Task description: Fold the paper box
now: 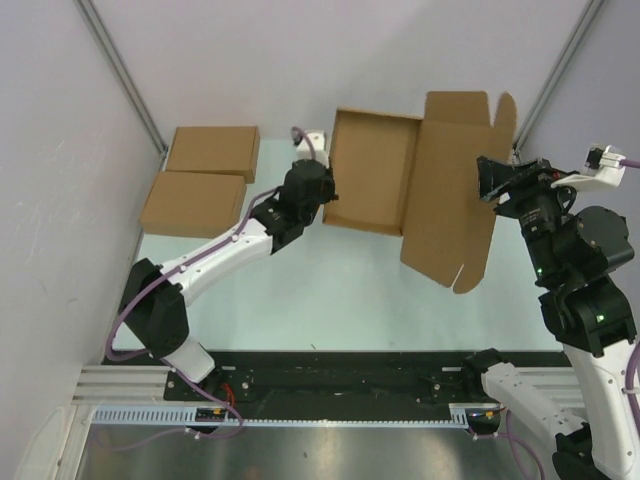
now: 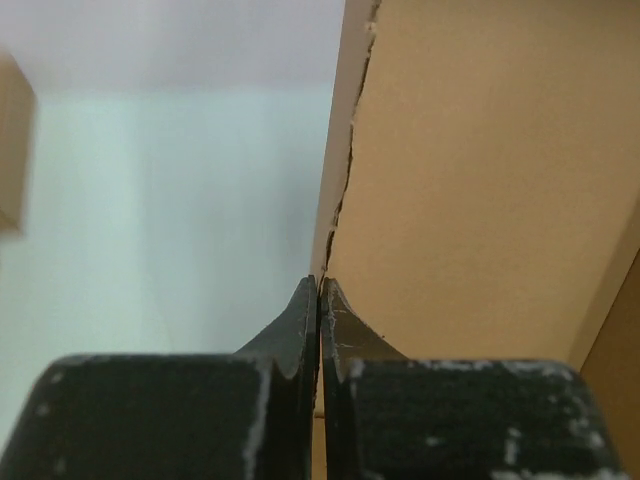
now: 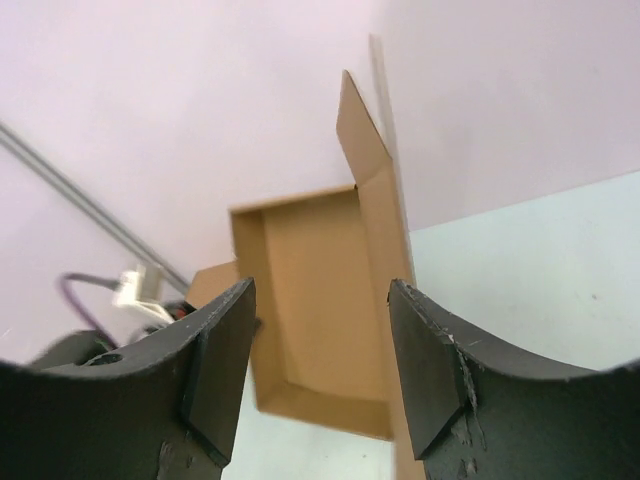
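The paper box [image 1: 370,170] is held above the table as a shallow open tray, with its wide lid panel [image 1: 455,195] spread to the right and tilted. My left gripper [image 1: 326,188] is shut on the tray's left wall. In the left wrist view the fingertips [image 2: 320,292] pinch the thin cardboard edge, and the tray's inside [image 2: 480,200] fills the right. My right gripper [image 1: 492,180] stands open at the lid's right edge. The right wrist view looks past the open right gripper [image 3: 320,290] into the tray [image 3: 310,250]. The lid [image 3: 385,200] runs edge-on close to the right finger.
Two made-up flat brown boxes lie at the back left of the table, one [image 1: 213,150] behind the other [image 1: 193,203]. One shows blurred at the left edge of the left wrist view [image 2: 12,140]. Pale walls with metal corner posts [image 1: 125,75] close in the table.
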You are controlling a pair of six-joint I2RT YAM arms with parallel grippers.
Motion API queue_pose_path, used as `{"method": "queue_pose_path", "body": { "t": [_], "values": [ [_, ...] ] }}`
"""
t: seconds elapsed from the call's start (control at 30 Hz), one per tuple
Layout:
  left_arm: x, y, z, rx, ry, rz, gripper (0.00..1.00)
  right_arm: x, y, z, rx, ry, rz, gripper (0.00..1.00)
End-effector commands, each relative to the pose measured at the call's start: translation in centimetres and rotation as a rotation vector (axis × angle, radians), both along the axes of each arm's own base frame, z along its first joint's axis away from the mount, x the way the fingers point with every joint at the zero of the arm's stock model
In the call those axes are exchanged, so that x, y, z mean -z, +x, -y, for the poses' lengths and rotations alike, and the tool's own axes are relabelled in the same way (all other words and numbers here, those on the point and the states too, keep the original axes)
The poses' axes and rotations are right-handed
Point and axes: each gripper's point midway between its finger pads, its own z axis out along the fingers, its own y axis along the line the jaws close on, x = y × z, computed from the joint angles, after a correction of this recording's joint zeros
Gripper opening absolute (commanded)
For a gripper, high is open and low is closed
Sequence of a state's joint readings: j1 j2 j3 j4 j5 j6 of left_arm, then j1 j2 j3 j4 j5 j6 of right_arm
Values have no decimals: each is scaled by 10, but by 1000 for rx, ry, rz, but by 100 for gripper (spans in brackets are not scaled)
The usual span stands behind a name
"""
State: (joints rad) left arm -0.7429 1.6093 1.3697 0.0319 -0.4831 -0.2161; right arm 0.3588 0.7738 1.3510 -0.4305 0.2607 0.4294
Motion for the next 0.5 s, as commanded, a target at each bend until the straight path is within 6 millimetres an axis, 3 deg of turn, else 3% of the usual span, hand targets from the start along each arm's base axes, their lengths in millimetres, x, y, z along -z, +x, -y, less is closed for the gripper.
{"method": "queue_pose_path", "body": {
  "t": [0.0,0.03,0.1,0.27,0.33,0.47],
  "values": [
    [54,-26,-9,-164,-501,-307,0,-6,-5,-13,-79,4,-16,61],
    [75,-32,-12,-194,-607,-388,0,-10,-8,-14,-88,7,-8,61],
    [91,-36,-12,-255,-739,-464,0,-11,-10,-14,-90,-1,-13,61],
    [146,-58,-23,-407,-782,-625,0,-37,-22,2,-31,-42,26,63],
    [164,-71,-32,-516,-807,-683,0,-33,-18,5,-11,-57,5,63],
    [180,-96,-38,-664,-836,-696,0,0,-4,0,-1,-37,-76,63]
  ]
}}
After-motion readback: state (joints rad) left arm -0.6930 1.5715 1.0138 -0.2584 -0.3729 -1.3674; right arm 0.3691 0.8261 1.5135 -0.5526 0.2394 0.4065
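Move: The left hand already pinches the rim of the paper box's left wall in mid-air, the box tray's middle some 9 cm to its right and nearly level. The bare table it is taken to lies about 27 cm below, 4 cm back and 2 cm right. The near brown carton sits level with the hand, about 30 cm left and 25 cm below. From the right hand, that bare table is roughly 13 cm ahead, 24 cm left and 46 cm below. Keeping its pinch on the box wall, the left hand swings the paper box quickly down towards the bare table, about 18 cm, drawing back some 7 cm and slowing late. Meanwhile the wrist tips nose-down, rolls its left side down and turns counter-clockwise, some 60 degrees altogether. The empty right hand stays open and eases up a couple of centimetres. ##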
